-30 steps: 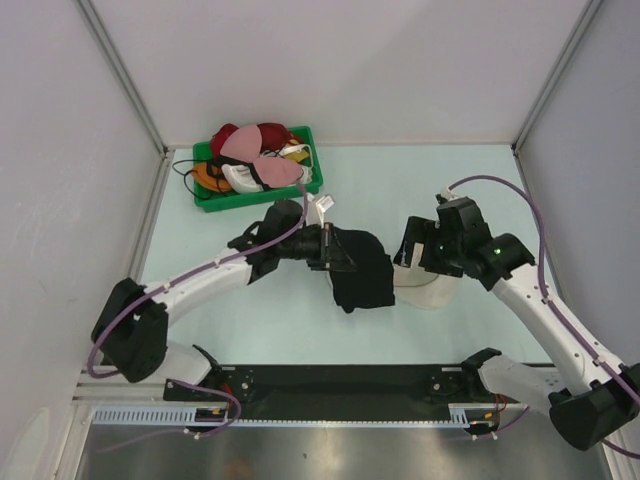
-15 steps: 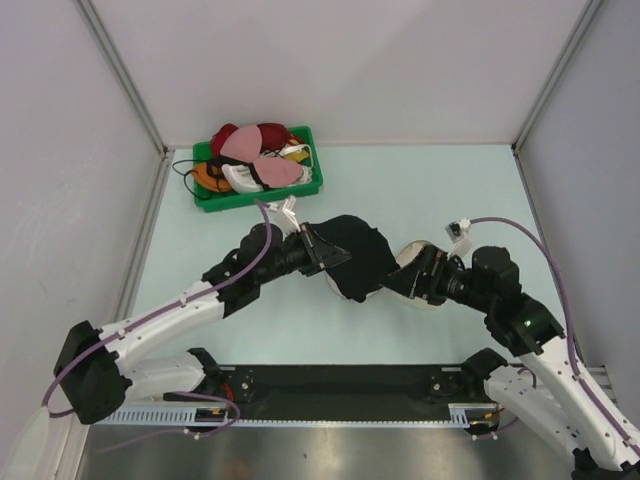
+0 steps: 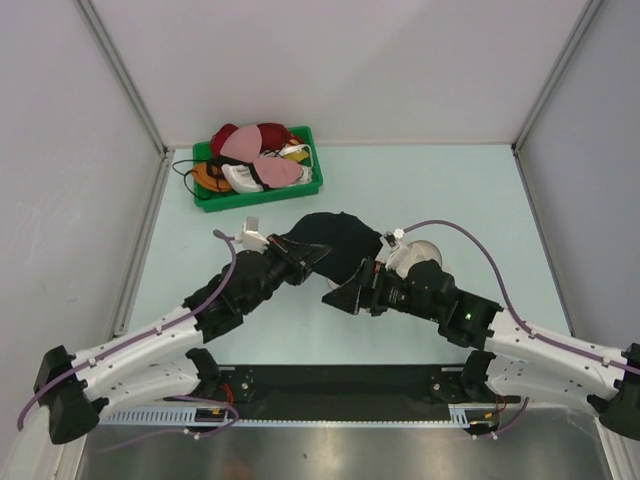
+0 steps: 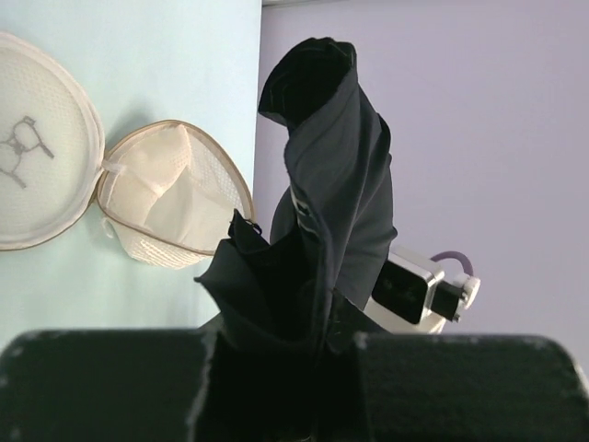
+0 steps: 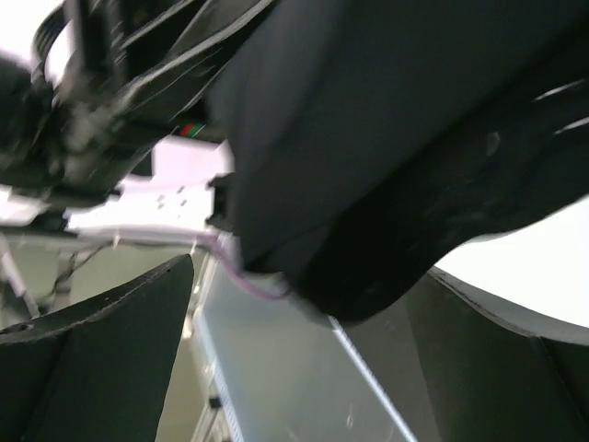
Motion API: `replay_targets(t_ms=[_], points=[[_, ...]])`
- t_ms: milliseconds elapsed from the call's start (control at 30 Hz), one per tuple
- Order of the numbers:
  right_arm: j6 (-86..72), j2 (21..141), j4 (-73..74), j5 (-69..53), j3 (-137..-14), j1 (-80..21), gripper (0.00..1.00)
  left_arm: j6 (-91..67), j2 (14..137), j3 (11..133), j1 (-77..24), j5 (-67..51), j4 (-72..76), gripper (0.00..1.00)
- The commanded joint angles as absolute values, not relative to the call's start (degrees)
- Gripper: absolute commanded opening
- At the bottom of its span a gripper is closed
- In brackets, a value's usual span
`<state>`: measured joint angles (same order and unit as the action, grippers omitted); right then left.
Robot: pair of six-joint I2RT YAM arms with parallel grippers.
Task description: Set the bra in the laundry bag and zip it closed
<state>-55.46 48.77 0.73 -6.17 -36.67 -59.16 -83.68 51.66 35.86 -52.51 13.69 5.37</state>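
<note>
The black bra [image 3: 335, 240] hangs bunched above the middle of the table, with my left gripper [image 3: 308, 256] shut on its near-left edge. In the left wrist view the bra [image 4: 327, 184] rises in a fold out of the left gripper [image 4: 285, 368]. The laundry bag [image 4: 175, 203] lies open on the table beyond, its round lid [image 4: 37, 157] flipped flat beside the dome. From above, only part of the laundry bag [image 3: 425, 250] shows behind my right arm. My right gripper [image 3: 342, 293] points left, open, just under the bra's lower edge. The bra [image 5: 396, 138] fills the view above the right gripper [image 5: 304, 368]; nothing sits between its fingers.
A green plastic bin [image 3: 210, 200] at the back left holds several other bras in red, pink, white and orange. The two arms meet close together at the table's centre. White walls stand on three sides.
My right arm left the bag and swung leftward, ending under the bra. My left arm stretched forward and higher, still holding the bra, which shifted slightly back.
</note>
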Motion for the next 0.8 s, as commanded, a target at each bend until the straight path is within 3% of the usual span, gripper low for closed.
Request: replay_targets(t_ms=[0,133,267,367,567,600,767], points=[[-57.03,49.30,-7.90,-0.09,-37.79,-59.24,1.00,-87.54,47.91,33.67,-53.09,16.26,6.15,0.00],[-58.80,51.85,-10.71,0.53,-38.32,-58.27,0.99,-86.84,46.32,32.26,-53.17,14.68,7.12,0.00],[-60.38,54.14,-13.89,-1.32,-38.41,-58.10,0.88,-87.71,45.09,30.07,-53.35,13.89,8.35,0.00],[-60.55,54.32,-13.62,-0.27,-38.32,-57.75,0.86,-87.37,44.82,29.62,-53.44,12.75,9.67,0.00],[-61.70,54.84,-16.70,-0.09,-36.91,-56.95,0.62,-87.36,44.74,29.01,-54.49,12.13,10.63,0.00],[-61.79,55.19,-17.57,-0.09,-36.91,-56.95,0.53,-87.45,44.82,29.00,-54.49,12.04,11.16,0.00],[-62.75,56.69,-19.51,-0.27,-35.16,-55.90,0.29,-87.02,45.26,28.39,-54.58,10.38,13.35,0.00]])
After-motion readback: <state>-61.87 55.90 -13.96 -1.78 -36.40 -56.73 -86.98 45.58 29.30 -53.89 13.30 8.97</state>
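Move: The black bra, already gripped by the left fingers, has its middle some 3 cm ahead and 3 cm right of the left hand; from the open right hand it is about 8 cm ahead, 3 cm left and barely above. The open laundry bag lies on the table roughly 10 cm ahead, 25 cm right and 21 cm below the left hand, with its round lid about 19 cm to the left of the bag. The right hand, fingers spread and pointing left, goes about 4 cm forward with 2 cm each of left and up, into the near part of the bra, tips turning some 10 degrees upward and clockwise, and its fingers close from wide open to under half, bringing the cloth between them. The left hand keeps its grip on the other part and holds the bra up in the air, easing about 2 cm back towards the base and 1 cm to the left, with a small dip and return on the way. ##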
